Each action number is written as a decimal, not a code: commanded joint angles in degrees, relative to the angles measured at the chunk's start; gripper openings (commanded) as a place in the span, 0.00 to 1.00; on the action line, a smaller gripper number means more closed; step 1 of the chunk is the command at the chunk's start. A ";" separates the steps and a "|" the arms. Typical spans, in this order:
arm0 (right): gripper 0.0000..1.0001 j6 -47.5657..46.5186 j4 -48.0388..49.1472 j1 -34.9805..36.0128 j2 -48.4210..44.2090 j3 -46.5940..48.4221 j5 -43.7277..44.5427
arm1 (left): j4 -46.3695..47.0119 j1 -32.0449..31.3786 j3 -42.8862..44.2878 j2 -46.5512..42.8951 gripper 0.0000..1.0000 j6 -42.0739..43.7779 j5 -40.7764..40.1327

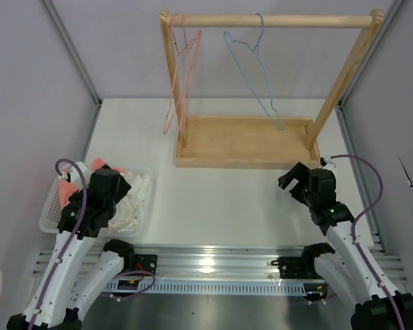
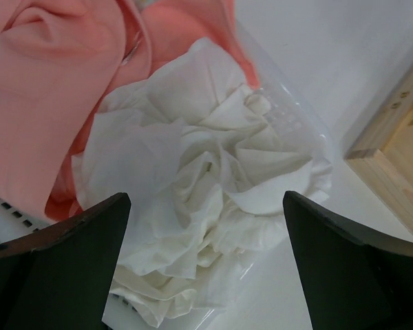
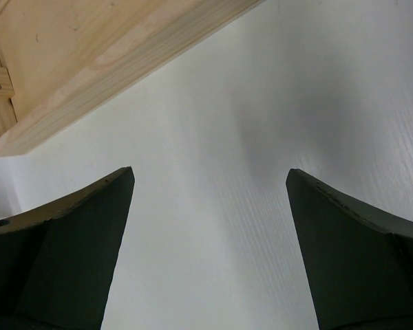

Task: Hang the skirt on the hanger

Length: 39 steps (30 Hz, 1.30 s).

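Note:
The white crinkled skirt [image 2: 199, 185] lies bunched in a clear basket [image 1: 144, 180] at the left, also seen as the skirt [image 1: 132, 199] from above. My left gripper [image 2: 206, 227] hovers open just above the skirt, nothing between its fingers; from above the left gripper [image 1: 96, 206] sits over the basket. The light-blue hanger [image 1: 258, 75] hangs from the wooden rail at the back. My right gripper [image 3: 210, 199] is open over bare table, near the rack's base; the top view shows the right gripper [image 1: 297, 180] right of centre.
Salmon-pink cloth [image 2: 48, 96] lies in the basket beside the skirt. A pink wire hanger [image 1: 181, 75] hangs at the rail's left end. The wooden rack [image 1: 248, 148] stands at the back with a tray-like base [image 3: 89, 62]. White walls enclose the table.

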 commanded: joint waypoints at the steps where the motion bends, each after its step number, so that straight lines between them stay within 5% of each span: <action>1: 0.99 0.87 2.42 1.40 -0.09 1.70 3.02 | -7.73 0.37 1.01 2.41 0.99 -11.50 -4.22; 8: 0.99 1.23 1.81 1.76 -0.36 1.00 2.50 | -7.57 0.37 -2.86 5.14 0.99 -17.85 -7.12; 15: 0.99 1.84 1.63 1.84 -0.62 -0.06 2.14 | -2.56 1.07 -7.35 7.95 0.82 -19.17 -7.65; 20: 0.99 1.93 1.63 1.93 -0.62 -0.15 2.14 | 2.80 3.00 -8.23 8.48 0.25 -13.82 -5.46; 21: 0.99 2.02 1.63 1.93 -0.54 -0.06 2.14 | 3.25 3.87 -7.79 8.48 0.05 -12.42 -5.19; 22: 0.99 2.02 1.72 1.93 -0.54 0.12 2.06 | 3.25 4.14 -6.57 8.48 0.00 -11.71 -5.10; 28: 0.99 1.40 1.72 1.93 0.25 1.43 1.70 | 5.44 4.41 5.56 6.64 0.00 3.31 -3.61; 33: 0.99 0.70 1.63 2.11 1.48 3.89 1.88 | 12.21 4.41 15.31 3.65 0.00 17.71 5.33; 39: 0.99 0.00 1.28 2.89 2.98 6.62 1.97 | 16.24 4.41 23.58 4.79 0.00 25.55 18.16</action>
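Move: The white skirt lies crumpled in the basket just under the left hand, its middle about 8 cm below, 2 cm back and 1 cm to the right. The coral cloth lies about 14 cm to this hand's left and 3 cm ahead; the wooden tray's near left corner is roughly 18 cm to the right and 8 cm ahead. From the right hand, the skirt is some 56 cm left, 6 cm back and slightly lower. The left hand sinks about 7 cm, pinches the white skirt, then lifts it over 20 cm, fingers tipping up. ##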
